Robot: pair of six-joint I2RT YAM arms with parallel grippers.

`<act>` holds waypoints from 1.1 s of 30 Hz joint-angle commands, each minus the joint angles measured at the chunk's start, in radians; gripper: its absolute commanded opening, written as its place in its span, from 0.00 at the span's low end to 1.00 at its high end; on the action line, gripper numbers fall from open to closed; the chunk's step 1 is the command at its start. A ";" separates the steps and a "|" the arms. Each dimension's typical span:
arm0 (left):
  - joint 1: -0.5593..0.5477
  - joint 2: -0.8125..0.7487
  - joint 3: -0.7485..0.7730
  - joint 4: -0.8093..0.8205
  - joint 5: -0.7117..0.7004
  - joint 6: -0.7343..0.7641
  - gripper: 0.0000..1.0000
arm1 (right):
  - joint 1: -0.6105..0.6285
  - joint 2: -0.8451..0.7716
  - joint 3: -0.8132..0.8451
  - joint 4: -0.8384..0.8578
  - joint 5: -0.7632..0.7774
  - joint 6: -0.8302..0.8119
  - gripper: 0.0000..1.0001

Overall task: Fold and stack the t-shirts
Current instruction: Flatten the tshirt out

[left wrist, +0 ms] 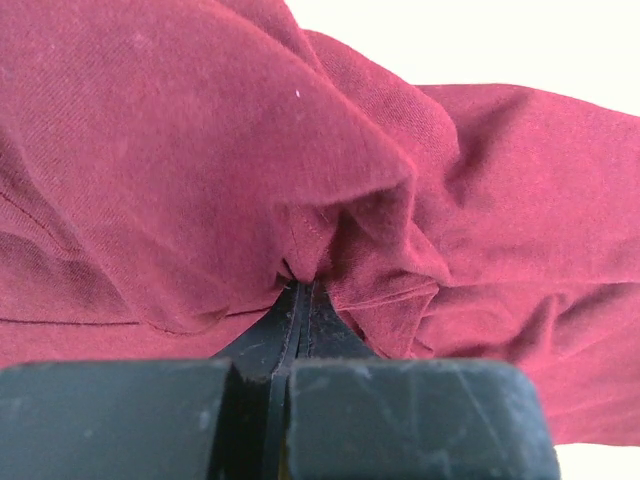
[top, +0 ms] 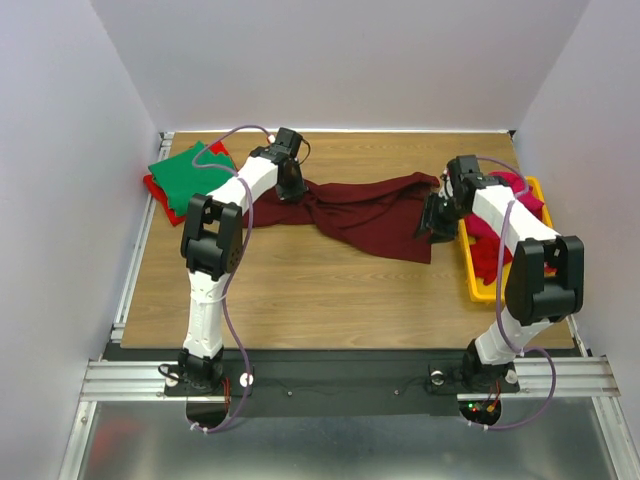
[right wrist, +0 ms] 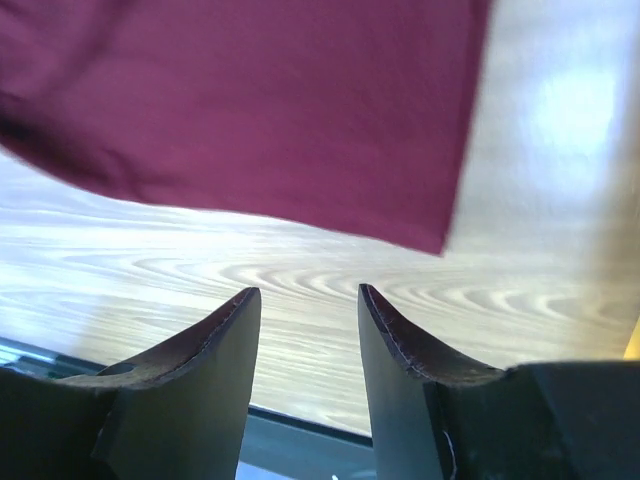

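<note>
A dark maroon t-shirt (top: 365, 212) lies stretched across the middle of the table. My left gripper (top: 292, 186) is at its left end, shut on a bunched fold of the maroon cloth (left wrist: 200, 150); in the left wrist view the fingertips (left wrist: 300, 287) meet with cloth pinched between them. My right gripper (top: 437, 216) hovers at the shirt's right edge, open, with nothing between its fingers (right wrist: 305, 295). In the right wrist view the maroon shirt's hem and corner (right wrist: 260, 100) lie just beyond the tips. A green t-shirt (top: 187, 168) rests on a red one (top: 158, 190) at the back left.
A yellow tray (top: 484, 288) stands along the table's right side, holding bright pink and red cloth (top: 508, 212), with my right arm above it. Bare wooden tabletop (top: 330, 295) lies in front of the maroon shirt. White walls close in the back and both sides.
</note>
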 commanded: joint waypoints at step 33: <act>0.037 -0.298 -0.131 -0.040 0.008 0.036 0.00 | 0.002 0.129 -0.169 0.196 0.175 0.018 0.52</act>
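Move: The t-shirt's near right corner lies about 9 cm below the right gripper, some 4 cm to its right and 2 cm back. The shirt's far right corner is 21 cm ahead and 9 cm right of this gripper; the yellow bin's middle is 28 cm right and 5 cm ahead. The left gripper already holds the bunched left part; the folded stack lies roughly 30 cm to its left and 6 cm ahead. Bring the right gripper down about 8 cm over the t-shirt's near right corner, first drawing back, then easing forward and a little right, steepening the fingers some 10 degrees and keeping them half open astride the hem. Meanwhile keep the left fingers shut on the bunched cloth and lift it about 6 cm, drifting back and left. ##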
